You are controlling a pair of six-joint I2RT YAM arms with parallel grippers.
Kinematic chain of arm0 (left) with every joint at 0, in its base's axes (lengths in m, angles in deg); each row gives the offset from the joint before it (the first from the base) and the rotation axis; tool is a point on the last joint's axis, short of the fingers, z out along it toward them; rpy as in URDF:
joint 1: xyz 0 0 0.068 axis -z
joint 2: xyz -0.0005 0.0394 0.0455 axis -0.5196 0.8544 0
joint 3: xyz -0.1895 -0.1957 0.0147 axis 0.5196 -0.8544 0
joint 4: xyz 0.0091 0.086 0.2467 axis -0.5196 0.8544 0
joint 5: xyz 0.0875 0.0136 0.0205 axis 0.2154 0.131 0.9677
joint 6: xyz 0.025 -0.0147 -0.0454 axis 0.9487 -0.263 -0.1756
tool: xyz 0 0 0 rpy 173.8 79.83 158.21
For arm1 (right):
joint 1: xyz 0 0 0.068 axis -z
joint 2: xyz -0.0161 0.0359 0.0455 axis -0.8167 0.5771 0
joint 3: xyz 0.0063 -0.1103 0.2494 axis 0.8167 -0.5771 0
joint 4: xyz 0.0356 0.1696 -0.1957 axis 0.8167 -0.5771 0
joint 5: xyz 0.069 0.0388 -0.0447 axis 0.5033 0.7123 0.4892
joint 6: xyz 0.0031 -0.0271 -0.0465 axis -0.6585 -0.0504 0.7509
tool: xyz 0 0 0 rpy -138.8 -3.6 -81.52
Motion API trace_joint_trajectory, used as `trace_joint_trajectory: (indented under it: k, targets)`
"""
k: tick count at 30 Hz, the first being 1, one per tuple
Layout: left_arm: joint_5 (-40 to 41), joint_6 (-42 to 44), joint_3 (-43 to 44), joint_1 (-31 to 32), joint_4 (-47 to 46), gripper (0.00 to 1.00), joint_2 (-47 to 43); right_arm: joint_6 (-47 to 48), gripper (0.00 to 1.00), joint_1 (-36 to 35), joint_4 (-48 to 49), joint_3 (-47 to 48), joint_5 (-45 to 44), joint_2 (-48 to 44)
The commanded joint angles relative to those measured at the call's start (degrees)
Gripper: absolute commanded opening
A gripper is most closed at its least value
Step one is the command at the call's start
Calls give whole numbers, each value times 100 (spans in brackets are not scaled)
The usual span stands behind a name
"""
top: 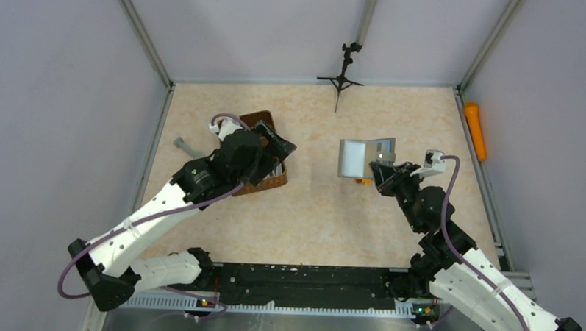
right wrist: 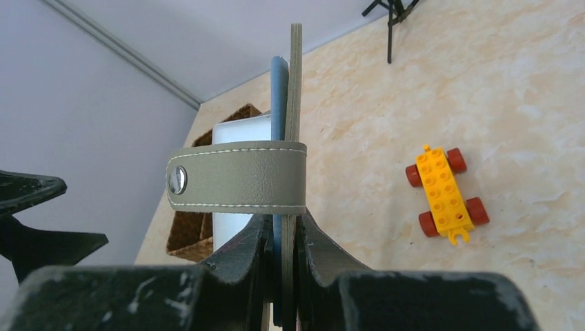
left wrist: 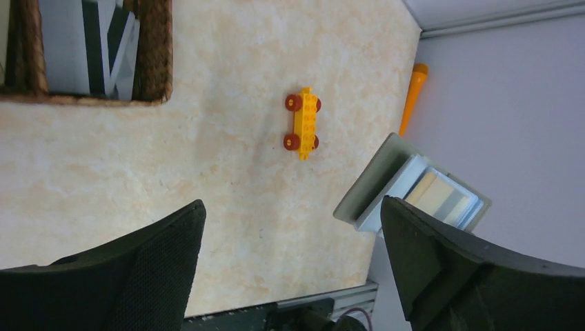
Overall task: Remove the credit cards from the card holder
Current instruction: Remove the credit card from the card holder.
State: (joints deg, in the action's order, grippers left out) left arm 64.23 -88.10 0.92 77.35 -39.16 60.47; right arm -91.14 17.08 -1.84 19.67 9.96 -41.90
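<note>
The grey card holder [top: 358, 159] hangs open above the table, right of centre. My right gripper [top: 383, 173] is shut on one of its flaps. In the right wrist view the holder [right wrist: 294, 89] stands edge-on between my fingers, its snap strap [right wrist: 238, 178] across the front; my gripper [right wrist: 283, 234] clamps it. In the left wrist view the holder [left wrist: 386, 181] shows tan and grey credit cards [left wrist: 441, 196] in its pocket. My left gripper [top: 282, 152] is open and empty over the wicker basket [top: 249, 121]; in its own view the gripper [left wrist: 291, 207] has its jaws wide apart.
A yellow toy brick with red wheels [top: 362, 181] lies under the holder, also seen in the left wrist view [left wrist: 302, 123] and the right wrist view [right wrist: 445, 196]. The basket [left wrist: 155, 55] holds flat grey items. A small tripod [top: 341, 75] stands at the back. An orange object [top: 475, 130] lies by the right wall.
</note>
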Motion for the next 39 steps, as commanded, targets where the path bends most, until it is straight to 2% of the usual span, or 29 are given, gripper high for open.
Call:
trace_joint_trajectory:
  k: [1, 3, 5, 9, 13, 15, 19, 22, 26, 35, 39]
  targets:
    - [173, 1830, -725, -190, -952, 99, -833, -395, 4, 67, 418, 4, 319, 0]
    - [-562, 2551, -1319, -393, -1714, 99, -1277, -522, 4, 67, 428, -17, 418, 22]
    - [-1286, 2847, -1898, -748, -2330, 99, -1701, -701, 4, 71, 525, -101, 583, 26]
    - [-3364, 2721, -2623, -1566, -3357, 99, -1869, -1282, 4, 67, 1081, -504, 996, 109]
    - [-4417, 2530, -2953, -1643, -4312, 99, -1442, -2130, 0, 67, 2222, -1102, 1802, 369]
    - [-4676, 2541, -2964, -1642, -4398, 99, -1272, -2322, 0, 67, 2866, -1311, 2185, 605]
    - [-4826, 2657, -3071, -1642, -4506, 99, -1221, -2378, 0, 66, 3193, -1296, 2741, 999]
    - [-4998, 2311, -3487, -1636, -5162, 99, -1220, -2418, 0, 58, 3323, -1321, 2895, 1028]
    - [-5318, 1956, -3789, -1576, -5865, 99, -954, -2242, 0, 58, 3031, -1203, 2943, 935]
    - [-5327, 1711, -3747, -1067, -6904, 99, -318, -2185, 0, -108, 3015, -1212, 2880, 1034]
    - [-5300, 1725, -3671, -1004, -6929, 99, -147, -2039, 0, -387, 2998, -1171, 2600, 1151]
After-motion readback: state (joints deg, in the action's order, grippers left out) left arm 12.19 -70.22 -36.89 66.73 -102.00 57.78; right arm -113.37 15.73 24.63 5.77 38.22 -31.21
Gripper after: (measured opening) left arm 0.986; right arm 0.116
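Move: The card holder lies open in the right hand's grip, its middle about 3 cm ahead of that hand and 3 cm to its left. From the wide-open left hand it is some 22 cm to the right, level in reach and about 2 cm lower. The left gripper is roughly 24 cm to the right hand's left. The toy car stands on the table about 11 cm ahead of the right hand and 22 cm below it; the basket is about 15 cm ahead, 12 cm left and 23 cm below the left hand. The right hand keeps its pinch on the card holder and brings it about 9 cm to the left towards the left gripper, also drawing it back and down some 5 cm each while turning it roughly 30 degrees counter-clockwise and rolling its left side up. The left hand, fingers still wide open, first swings about 4 cm left, then comes back to the right, backing and sinking to end some 6 cm right of, behind and below its start, its fingers turned clockwise by about 45 degrees and tipped up to face the holder's free end. ##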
